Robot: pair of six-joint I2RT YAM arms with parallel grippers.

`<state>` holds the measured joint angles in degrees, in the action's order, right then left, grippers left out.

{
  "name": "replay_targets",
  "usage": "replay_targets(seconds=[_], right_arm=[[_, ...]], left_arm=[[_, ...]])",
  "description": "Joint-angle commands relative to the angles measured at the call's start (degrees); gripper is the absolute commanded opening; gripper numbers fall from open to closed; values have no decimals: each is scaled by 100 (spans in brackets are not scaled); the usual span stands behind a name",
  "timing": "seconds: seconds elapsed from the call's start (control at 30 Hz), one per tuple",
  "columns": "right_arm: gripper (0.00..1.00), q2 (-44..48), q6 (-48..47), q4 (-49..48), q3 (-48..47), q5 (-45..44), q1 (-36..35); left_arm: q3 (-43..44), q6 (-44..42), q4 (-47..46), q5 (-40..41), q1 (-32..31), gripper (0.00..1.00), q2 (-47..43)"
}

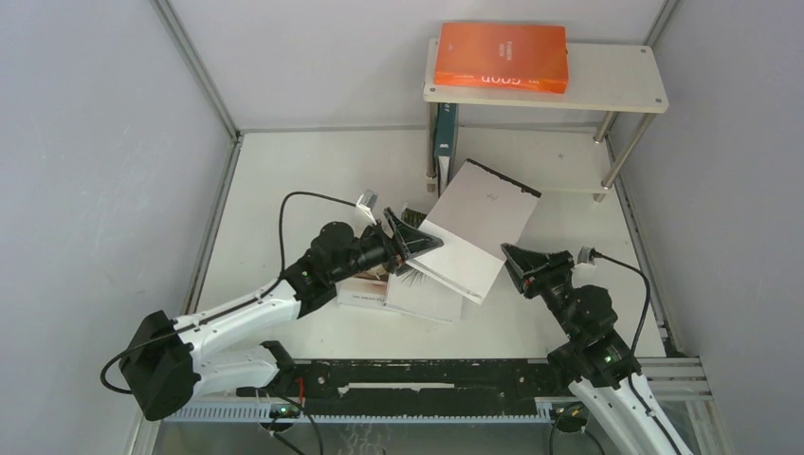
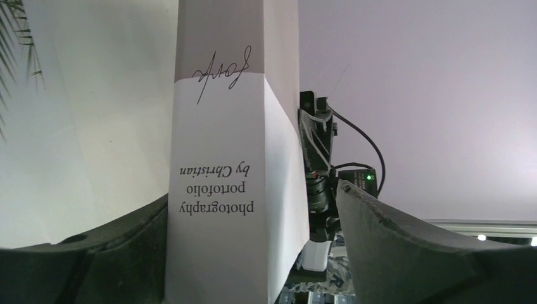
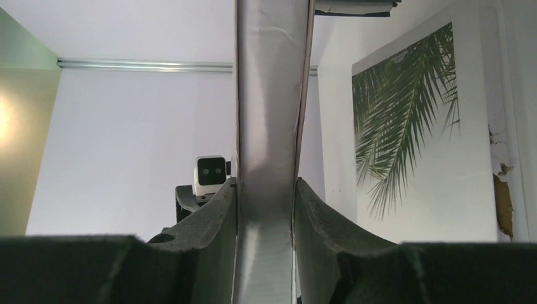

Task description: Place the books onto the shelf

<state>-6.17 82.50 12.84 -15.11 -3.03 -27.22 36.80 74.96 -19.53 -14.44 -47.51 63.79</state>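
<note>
A plain grey-white book (image 1: 479, 223) hangs tilted above the table's middle, and my right gripper (image 1: 514, 256) is shut on its right edge (image 3: 269, 95). My left gripper (image 1: 417, 245) straddles its other end. There the spine (image 2: 218, 158) lies against one finger, with a clear gap to the other finger (image 2: 380, 234), so the jaws are open. The bright orange book (image 1: 501, 57) lies flat on the shelf's top board (image 1: 616, 85). A dark teal book (image 1: 444, 142) stands upright under that board at its left end. The white palm-leaf book (image 3: 411, 126) lies below the held one.
Two white books (image 1: 427, 296) (image 1: 360, 292) lie flat on the table under the left gripper. The shelf's lower board (image 1: 559, 161) shows between its metal legs (image 1: 621, 156). Grey walls enclose the table on the left, back and right.
</note>
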Motion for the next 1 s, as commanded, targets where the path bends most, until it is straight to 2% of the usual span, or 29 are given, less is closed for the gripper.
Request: replay_targets(seconds=[0.0, 0.13, 0.3, 0.47, 0.6, 0.83, 0.97], right_arm=[[39, 69, 119, -493, 51, -162, -67], [39, 64, 160, -529, 111, -163, -77], [40, 64, 160, -505, 117, -197, -98], [41, 110, 170, -436, 115, -215, -103], [45, 175, 167, -296, 114, -215, -99], [64, 295, 65, 104, 105, -176, -90], [69, 349, 23, 273, 105, -146, -40]], left_arm=[[-105, 88, -626, -207, -15, 80, -40], [-171, 96, -695, -215, -14, 73, -64], [-204, 42, -715, -214, -13, 55, -85], [-250, 25, -673, -128, -10, 43, -136], [-207, -12, -613, -59, -7, 42, -141], [49, -324, -163, 267, -6, 38, -219], [152, -466, 68, 515, -6, 36, -287]])
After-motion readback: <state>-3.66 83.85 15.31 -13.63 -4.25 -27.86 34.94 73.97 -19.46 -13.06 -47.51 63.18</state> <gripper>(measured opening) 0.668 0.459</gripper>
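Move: The white-and-grey photography book hangs in the air between the hands, its middle about 8 cm right of the left hand, 3 cm ahead and roughly level, its spine edge between the open left fingers. The palm-leaf book lies on the table some 22 cm below that hand, 4 cm ahead and 2 cm left. The teal book stands on the lower shelf about 28 cm ahead, 3 cm right and 10 cm lower. From the right hand, which grips the far edge, the photography book's middle lies about 7 cm left and 4 cm ahead. Staying almost in place, the left hand shuts its wide-open fingers to about half and pinches the photography book's spine edge between both pads. Only then does the right hand, also nearly still, open and slacken its hold on the opposite edge; both hands sink about 1 cm at the end. ##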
